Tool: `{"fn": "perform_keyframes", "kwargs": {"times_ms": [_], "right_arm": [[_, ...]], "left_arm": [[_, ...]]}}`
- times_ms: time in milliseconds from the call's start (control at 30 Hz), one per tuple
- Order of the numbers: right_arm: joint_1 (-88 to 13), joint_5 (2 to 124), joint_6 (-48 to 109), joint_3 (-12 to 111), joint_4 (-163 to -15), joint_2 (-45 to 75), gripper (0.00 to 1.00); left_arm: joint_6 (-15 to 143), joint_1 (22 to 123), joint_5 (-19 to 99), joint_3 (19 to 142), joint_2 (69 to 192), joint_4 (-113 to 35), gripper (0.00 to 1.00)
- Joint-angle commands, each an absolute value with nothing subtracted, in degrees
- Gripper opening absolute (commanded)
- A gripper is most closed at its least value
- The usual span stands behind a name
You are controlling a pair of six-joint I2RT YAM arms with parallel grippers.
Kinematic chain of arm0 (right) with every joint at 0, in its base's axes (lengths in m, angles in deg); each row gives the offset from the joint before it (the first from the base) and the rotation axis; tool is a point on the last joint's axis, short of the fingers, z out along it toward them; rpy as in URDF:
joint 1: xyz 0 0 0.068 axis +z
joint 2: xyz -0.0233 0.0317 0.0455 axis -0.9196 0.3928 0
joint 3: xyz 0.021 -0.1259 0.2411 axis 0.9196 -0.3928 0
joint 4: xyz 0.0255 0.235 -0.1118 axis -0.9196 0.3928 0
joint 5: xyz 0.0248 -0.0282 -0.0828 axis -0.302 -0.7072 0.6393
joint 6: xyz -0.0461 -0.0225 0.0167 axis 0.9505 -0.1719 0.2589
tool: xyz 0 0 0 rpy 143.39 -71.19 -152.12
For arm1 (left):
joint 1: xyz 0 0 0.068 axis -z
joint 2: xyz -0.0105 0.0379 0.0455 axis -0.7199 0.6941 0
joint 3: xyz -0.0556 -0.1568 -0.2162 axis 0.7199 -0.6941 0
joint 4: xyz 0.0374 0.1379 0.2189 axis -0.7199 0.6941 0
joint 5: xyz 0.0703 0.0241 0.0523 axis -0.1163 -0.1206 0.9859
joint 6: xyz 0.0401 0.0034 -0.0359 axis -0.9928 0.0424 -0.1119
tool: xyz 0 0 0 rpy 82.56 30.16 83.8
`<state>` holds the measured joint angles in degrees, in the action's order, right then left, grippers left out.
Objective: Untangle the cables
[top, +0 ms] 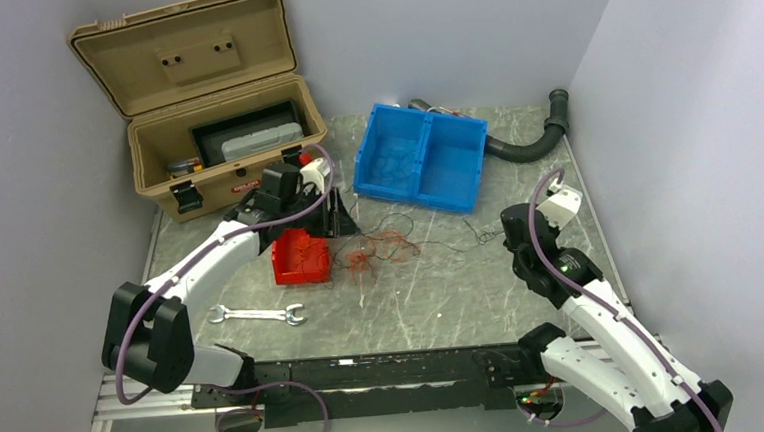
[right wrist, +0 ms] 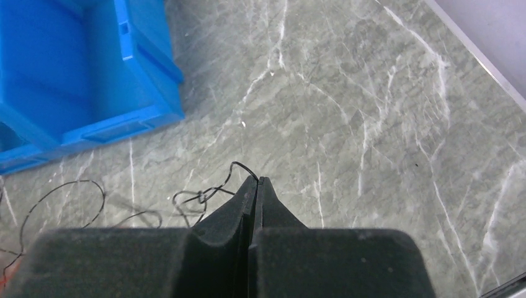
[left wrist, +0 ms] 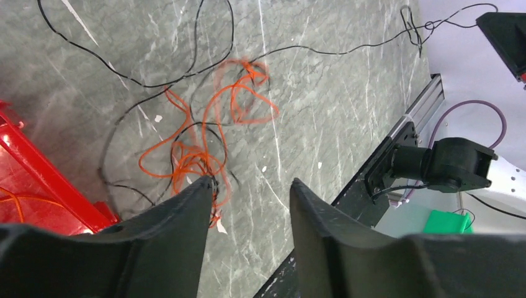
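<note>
The cables (top: 372,249) lie in a loose tangle of orange-red and black strands on the marble table, just right of a red bin (top: 300,258). In the left wrist view the orange loops (left wrist: 205,146) spread ahead of my left gripper (left wrist: 251,181), which is open; some strands appear beside its left fingertip (left wrist: 205,186), well below it. A thin black cable (left wrist: 347,48) runs from the tangle toward the right arm, with a small knot (right wrist: 197,197) on the way. My right gripper (right wrist: 256,180) is shut, the black cable's end (right wrist: 243,166) pinched at its tip.
A blue two-compartment bin (top: 420,159) stands behind the tangle, and an open tan toolbox (top: 212,116) at the back left. A wrench (top: 256,314) lies near the front left. A black ribbed hose (top: 529,147) curls at the back right. An orange strand (left wrist: 15,200) lies in the red bin.
</note>
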<state>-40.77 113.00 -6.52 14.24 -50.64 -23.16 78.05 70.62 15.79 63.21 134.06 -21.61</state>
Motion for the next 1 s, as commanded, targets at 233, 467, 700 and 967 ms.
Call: {"fn": "perform_keyframes", "kwargs": {"times_ms": [233, 467, 700, 967], "right_arm": [[-40.95, 93.80, 13.40, 35.46, -59.74, -20.51, 0.00], [-40.95, 73.06, 17.87, 55.17, -59.17, -9.85, 0.00], [-41.04, 64.56, 14.45, 68.44, -59.76, -4.19, 0.00], [-40.99, 67.31, 12.02, 75.54, -60.92, -2.00, 0.00]], "left_arm": [[71.41, 77.49, 16.19, 68.32, 133.50, -23.26, 0.68], [67.83, 82.07, 15.19, 67.15, 130.78, -42.72, 0.86], [67.56, 83.31, 15.14, 70.76, 135.64, -58.73, 0.88], [70.47, 85.72, 13.43, 76.27, 145.39, -60.90, 0.81]]}}
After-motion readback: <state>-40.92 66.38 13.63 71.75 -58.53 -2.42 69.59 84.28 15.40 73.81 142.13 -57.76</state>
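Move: The tangle of orange and black cable lies on the table about 8 cm to the right of the left hand, level with it and some 15 cm below; the red bin is roughly 10 cm to that hand's left, also level. From the right hand, whose shut fingers already hold the black cable, the tangle is about 33 cm to the left and 3 cm ahead. The blue bin stands some 22 cm ahead and 23 cm to the left of the right hand. The black cable, still pinched in the right fingers, is carried fast about 34 cm up and some 16 cm to the left, above the table between the arms, the wrist swinging counter-clockwise and tipping its fingers up. The left hand, already partly open, spreads wider, dips back slightly, then goes up and right over the tangle, about 13 cm each way, fingers levelling out. ##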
